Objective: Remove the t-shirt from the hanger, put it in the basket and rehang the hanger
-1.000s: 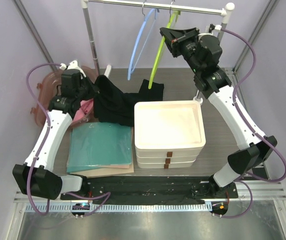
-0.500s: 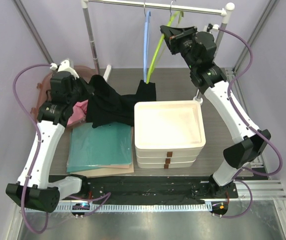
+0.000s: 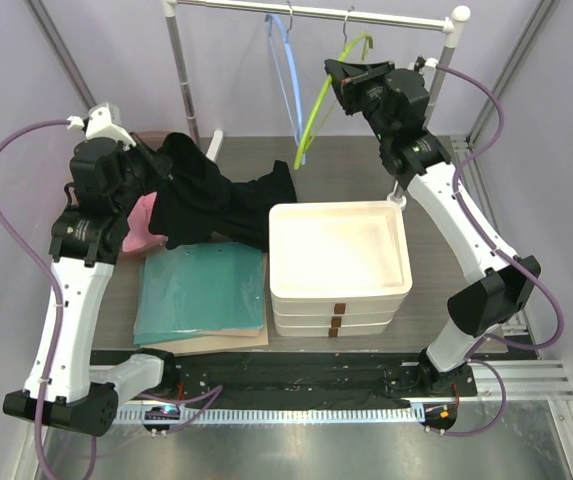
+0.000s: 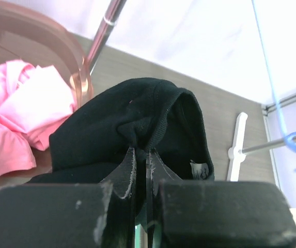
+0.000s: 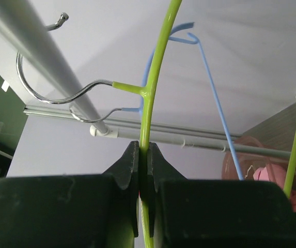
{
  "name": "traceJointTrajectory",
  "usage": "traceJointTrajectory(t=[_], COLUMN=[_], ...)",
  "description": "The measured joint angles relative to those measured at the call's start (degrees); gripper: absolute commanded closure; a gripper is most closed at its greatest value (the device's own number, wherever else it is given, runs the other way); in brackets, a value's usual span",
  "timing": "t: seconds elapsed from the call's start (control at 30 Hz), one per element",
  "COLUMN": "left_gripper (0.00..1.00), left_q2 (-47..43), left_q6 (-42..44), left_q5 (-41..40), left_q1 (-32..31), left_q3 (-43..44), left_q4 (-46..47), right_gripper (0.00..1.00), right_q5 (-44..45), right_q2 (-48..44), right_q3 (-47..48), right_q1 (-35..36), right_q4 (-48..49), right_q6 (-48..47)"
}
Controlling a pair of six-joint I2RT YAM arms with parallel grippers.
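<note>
The black t-shirt [image 3: 216, 200] hangs off my left gripper [image 3: 156, 160] and trails right onto the table, clear of the hangers. In the left wrist view the left gripper [image 4: 142, 155] is shut on a bunched fold of the shirt [image 4: 137, 116]. The lime green hanger [image 3: 318, 100] hangs from the rail [image 3: 316, 12], bare. My right gripper [image 3: 334, 75] is shut on its shoulder; in the right wrist view the right gripper [image 5: 143, 152] pinches the green rod [image 5: 155, 67]. A blue hanger [image 3: 284, 60] hangs beside it, also bare.
A stack of white trays [image 3: 338, 262] sits at the centre right. Folded teal cloth [image 3: 201, 292] lies on a tan board at the left front. A pink garment [image 3: 138, 225] lies in a brownish basket [image 4: 44, 39] at the far left. A rack post [image 3: 181, 75] stands behind.
My left gripper has lifted up and to the left, pulling the black t-shirt with it. The shirt's far end has slid away from the green hanger. The blue hanger has turned on its hook.
</note>
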Motion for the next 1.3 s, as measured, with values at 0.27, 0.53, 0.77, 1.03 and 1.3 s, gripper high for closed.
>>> traceJointTrajectory(t=[0.27, 0.53, 0.77, 1.03, 1.3], left_gripper=[1.0, 1.0, 1.0, 1.0, 1.0], left_q2=[-0.1, -0.2, 0.7, 4.9, 16.4], left_q6=[1.8, 4.9, 7.4, 11.9, 18.5], left_q5=[-2.5, -8.0, -11.0, -14.0, -15.8], left_q1=[0.0, 0.2, 0.2, 0.2, 0.2], left_q3=[7.1, 14.2, 19.6, 27.5, 39.6], left_q4=[-1.2, -0.8, 2.5, 10.0, 18.3], right_gripper=[0.53, 0.09, 0.0, 0.0, 0.0], right_q5=[-0.1, -4.0, -5.3, -3.4, -4.0], right_q2=[-1.7, -2.4, -6.8, -22.8, -32.9], right_q3=[-5.4, -6.3, -6.1, -11.9, -20.8], right_q1=[-0.1, -0.1, -0.1, -0.1, -0.1], right_q4=[3.2, 2.8, -4.9, -11.3, -13.6], right_q6=[-0.5, -5.6, -15.1, -25.8, -30.6])
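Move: The left hand already grips the black t-shirt; the basket lies about 12 cm ahead, 13 cm to its left and some 35 cm below, with the pink t-shirt in it, 6 cm ahead, 10 cm left and 33 cm below. The right hand holds the green hanger, whose hook is on the rail about 9 cm ahead, 2 cm right and 10 cm above; the blue hanger is some 8 cm left and 1 cm ahead, level in height. Straight up climbs the left hand, about 26 cm and drifting slightly left, keeping its pinch on the black t-shirt while its fingers tilt up some 40 degrees. The right hand sinks a little, opens wide to let go of the green hanger under the rail, then draws back about 16 cm and to the right, away from the hanger, rolling its left side down. ##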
